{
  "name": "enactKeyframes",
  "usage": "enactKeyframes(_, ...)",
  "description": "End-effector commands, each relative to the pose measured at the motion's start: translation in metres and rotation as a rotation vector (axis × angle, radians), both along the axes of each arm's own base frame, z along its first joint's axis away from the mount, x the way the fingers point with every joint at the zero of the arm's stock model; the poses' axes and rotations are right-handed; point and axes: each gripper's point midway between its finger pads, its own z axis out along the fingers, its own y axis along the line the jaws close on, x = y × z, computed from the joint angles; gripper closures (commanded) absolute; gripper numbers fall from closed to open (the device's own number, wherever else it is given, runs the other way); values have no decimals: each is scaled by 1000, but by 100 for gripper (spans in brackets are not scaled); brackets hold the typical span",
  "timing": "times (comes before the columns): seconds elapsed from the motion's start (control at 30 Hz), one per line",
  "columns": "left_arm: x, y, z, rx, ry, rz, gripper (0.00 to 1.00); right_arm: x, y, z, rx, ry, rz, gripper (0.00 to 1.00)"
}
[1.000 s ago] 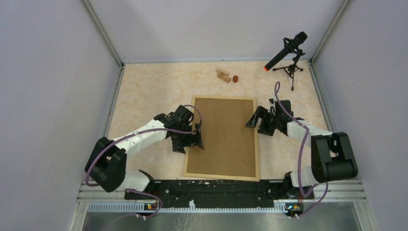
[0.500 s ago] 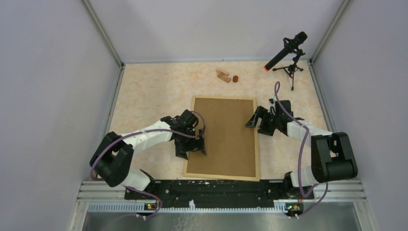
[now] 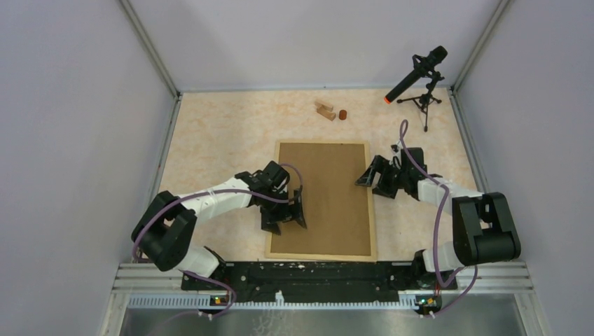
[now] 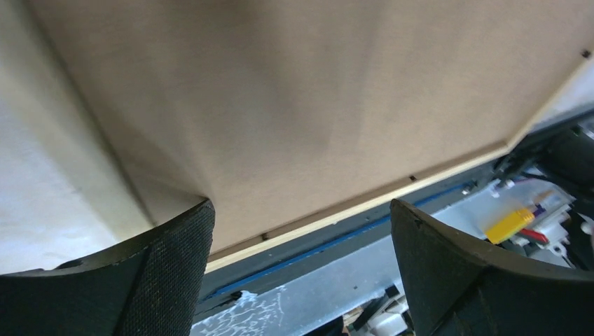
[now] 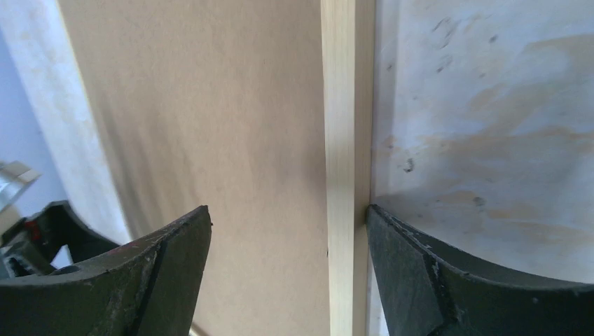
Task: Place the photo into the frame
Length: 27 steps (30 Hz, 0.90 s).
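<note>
The frame (image 3: 329,189) lies flat in the middle of the table, its brown back facing up inside narrow pale rails. The photo is hidden. My left gripper (image 3: 286,222) is open and has its fingertips over the board just inside the frame's left edge near the front corner. In the left wrist view the brown board (image 4: 315,105) and the near rail (image 4: 364,206) fill the space ahead of the left gripper (image 4: 301,231). My right gripper (image 3: 371,183) is open at the right edge. In the right wrist view the right gripper (image 5: 287,217) spans the pale rail (image 5: 341,140), and one of its fingers (image 5: 448,280) touches the rail's outer side.
Small wooden blocks (image 3: 324,110) and a small brown cylinder (image 3: 342,115) sit at the back of the table. A microphone on a tripod (image 3: 419,77) stands at the back right. Grey walls enclose the table, and the arms' mounting rail (image 3: 315,269) runs along the near edge.
My left gripper has slid along the frame's left side toward the near edge and a little over the board. The frame has shifted slightly left, and the right gripper has moved with it.
</note>
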Motion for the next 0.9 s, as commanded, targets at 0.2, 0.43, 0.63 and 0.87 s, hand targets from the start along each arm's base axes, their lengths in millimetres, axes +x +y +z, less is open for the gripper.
enactKeyframes(0.2, 26, -29, 1, -143, -71, -30, 2, -59, 25, -27, 135, 212, -2, 21)
enactKeyframes(0.43, 35, 17, 9, 103, -172, -4, 1, -46, 12, -29, 23, 190, -5, 19)
enactKeyframes(0.63, 35, 53, 18, 229, -165, 94, 1, -43, 13, -35, 11, 211, 16, 19)
enactKeyframes(0.87, 36, 51, 9, 228, -139, 106, 1, -43, 13, -36, 10, 212, 21, 19)
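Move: Inside its left edge, the left hand holds the frame's left bar about 7 cm to its left, with the near-left corner 8 cm left and 10 cm back, and the brown backing board's middle some 10 cm right and 9 cm ahead, all roughly 2 cm lower. The right hand straddles the right bar, 3 cm to its right and 1 cm below; the far-right corner is 15 cm ahead and 1 cm right, the board's middle 14 cm left and 4 cm back. Pushing with its right finger still against the right bar's outer side, the right hand goes about 2.5 cm left and 2 cm back, rolling slightly, then almost stops. The open left hand first slips 2.5 cm right, then swings left over the left bar to end 5 cm left and 3 cm forward, its fingers tilting nearer to straight down until they straddle the bar. ##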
